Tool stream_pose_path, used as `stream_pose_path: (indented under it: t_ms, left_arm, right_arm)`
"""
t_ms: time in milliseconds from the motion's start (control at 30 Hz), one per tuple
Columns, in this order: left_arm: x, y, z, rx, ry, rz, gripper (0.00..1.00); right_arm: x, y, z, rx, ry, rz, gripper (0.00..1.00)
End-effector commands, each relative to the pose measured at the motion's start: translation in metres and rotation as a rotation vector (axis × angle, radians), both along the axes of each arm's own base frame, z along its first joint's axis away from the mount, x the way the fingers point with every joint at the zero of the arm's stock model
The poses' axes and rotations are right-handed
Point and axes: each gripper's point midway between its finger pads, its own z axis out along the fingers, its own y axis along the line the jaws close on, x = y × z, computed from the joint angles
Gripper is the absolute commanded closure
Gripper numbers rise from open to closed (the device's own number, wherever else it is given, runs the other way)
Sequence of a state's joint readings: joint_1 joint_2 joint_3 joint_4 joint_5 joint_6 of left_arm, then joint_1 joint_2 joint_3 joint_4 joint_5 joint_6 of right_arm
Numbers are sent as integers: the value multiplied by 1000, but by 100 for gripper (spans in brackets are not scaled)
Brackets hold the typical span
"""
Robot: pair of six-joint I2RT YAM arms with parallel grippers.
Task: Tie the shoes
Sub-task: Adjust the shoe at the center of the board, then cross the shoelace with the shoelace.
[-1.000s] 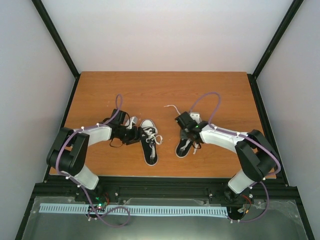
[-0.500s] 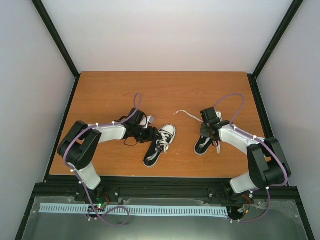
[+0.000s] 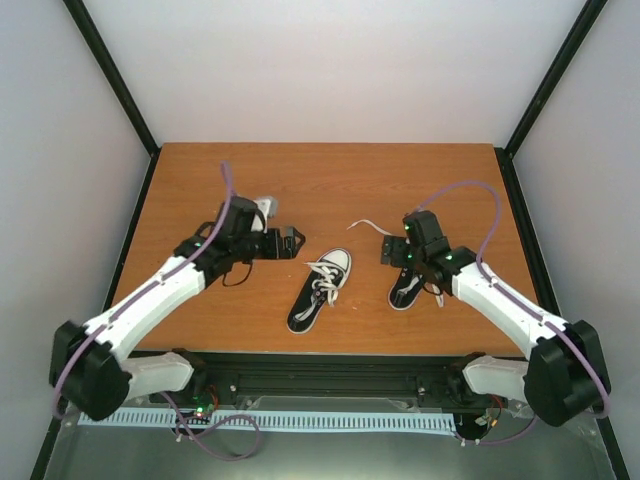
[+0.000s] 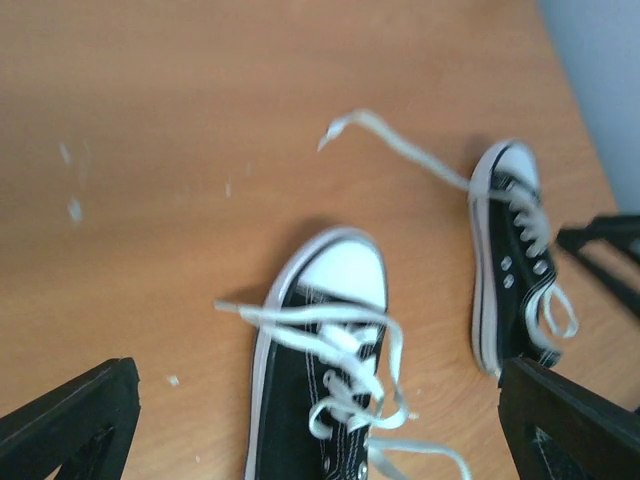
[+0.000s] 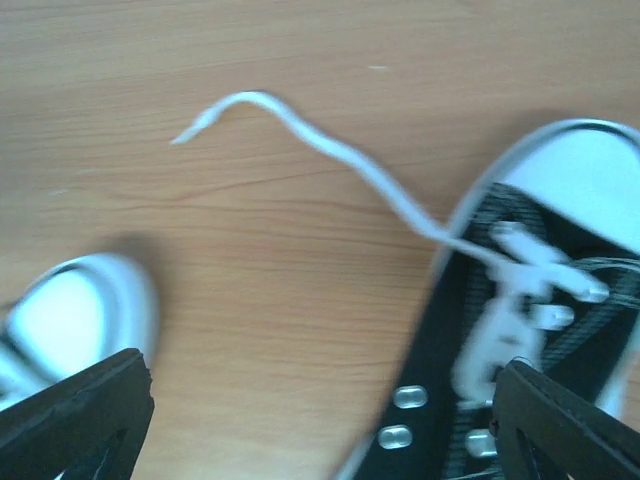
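Observation:
Two black shoes with white toe caps lie on the wooden table [image 3: 200,180]. The left shoe [image 3: 320,290] [image 4: 320,390] points toe up-right, its white laces [image 4: 340,340] loose across the tongue. The right shoe [image 3: 410,285] [image 5: 540,330] [image 4: 510,260] trails one long lace [image 3: 365,225] [image 5: 330,160] to the upper left. My left gripper [image 3: 292,240] [image 4: 315,400] hovers open just left of the left shoe, holding nothing. Above the right shoe's toe end my right gripper [image 3: 390,250] [image 5: 320,400] stands open and empty, that shoe beside its right finger [image 5: 570,420].
Black frame rails [image 3: 320,355] border the table's near edge and sides. White walls close in the back. The left shoe's toe [image 5: 70,310] shows at the left edge of the right wrist view.
Both shoes slid right and the left one turned its toe to the right. Both grippers have since opened; the left arm drew back to the left, off its shoe.

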State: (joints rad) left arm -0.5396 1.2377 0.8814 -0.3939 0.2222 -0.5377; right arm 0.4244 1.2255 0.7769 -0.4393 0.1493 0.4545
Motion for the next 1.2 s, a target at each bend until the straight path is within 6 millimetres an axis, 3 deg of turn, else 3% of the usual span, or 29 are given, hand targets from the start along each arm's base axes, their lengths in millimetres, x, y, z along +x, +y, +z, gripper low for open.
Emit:
stream_pose_path:
  t_ms: [0,100,200,333,567,867,1167]
  left_arm:
    - [5,24,94,79,-242,33,0]
    - [13,33,134,157,-325,32,0]
    - [28,56,148,299,-352,121,0]
    - [36,67,162,317,-449,191,0]
    - [38,85,144,387,-508,245,0]
    - [29,80,140,366,-510,192,0]
    - [27,67,135,318,-488,140,0]
  right_arm:
    - [-22,62,17,145,13,156,8]
    - [-34,99,10,217,34,202,9]
    - [-37,122,-7,236,83,207,12]
    - [-35,139,-30,240,123,219,18]
    - [-33,141,-44,222,144,216,39]
    - [-30,150,-59,231,175,223,59]
    - [-32,161,-64,294,184,243,63]
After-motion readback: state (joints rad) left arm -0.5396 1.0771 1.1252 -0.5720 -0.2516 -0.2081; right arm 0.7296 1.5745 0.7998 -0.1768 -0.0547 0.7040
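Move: The centre shoe's middle lies about 21 cm to the right hand's left, 9 cm back and 9 cm below. The right-hand shoe sits just 7 cm to this hand's right, 3 cm back and 9 cm below; its stray lace tip lies some 10 cm ahead, 13 cm left and 11 cm below. From the left hand, the centre shoe is roughly 8 cm right, 9 cm back and 14 cm below. The right hand sweeps about 15 cm left from beside the right-hand shoe to the near-toe right edge of the centre shoe, easing back some 4 cm and, after a tiny rise, sinking about 7 cm, with its wrist tipping down and turning a little counter-clockwise as the fingers draw from wide open to about a third, coming close around the lace strand behind the toe cap. Meanwhile the open left hand clears off that shoe, rising fast by some 18 cm and settling back about 5 cm, while it drifts 8 cm left and its fingers tilt up towards the far edge by about 25 degrees. ##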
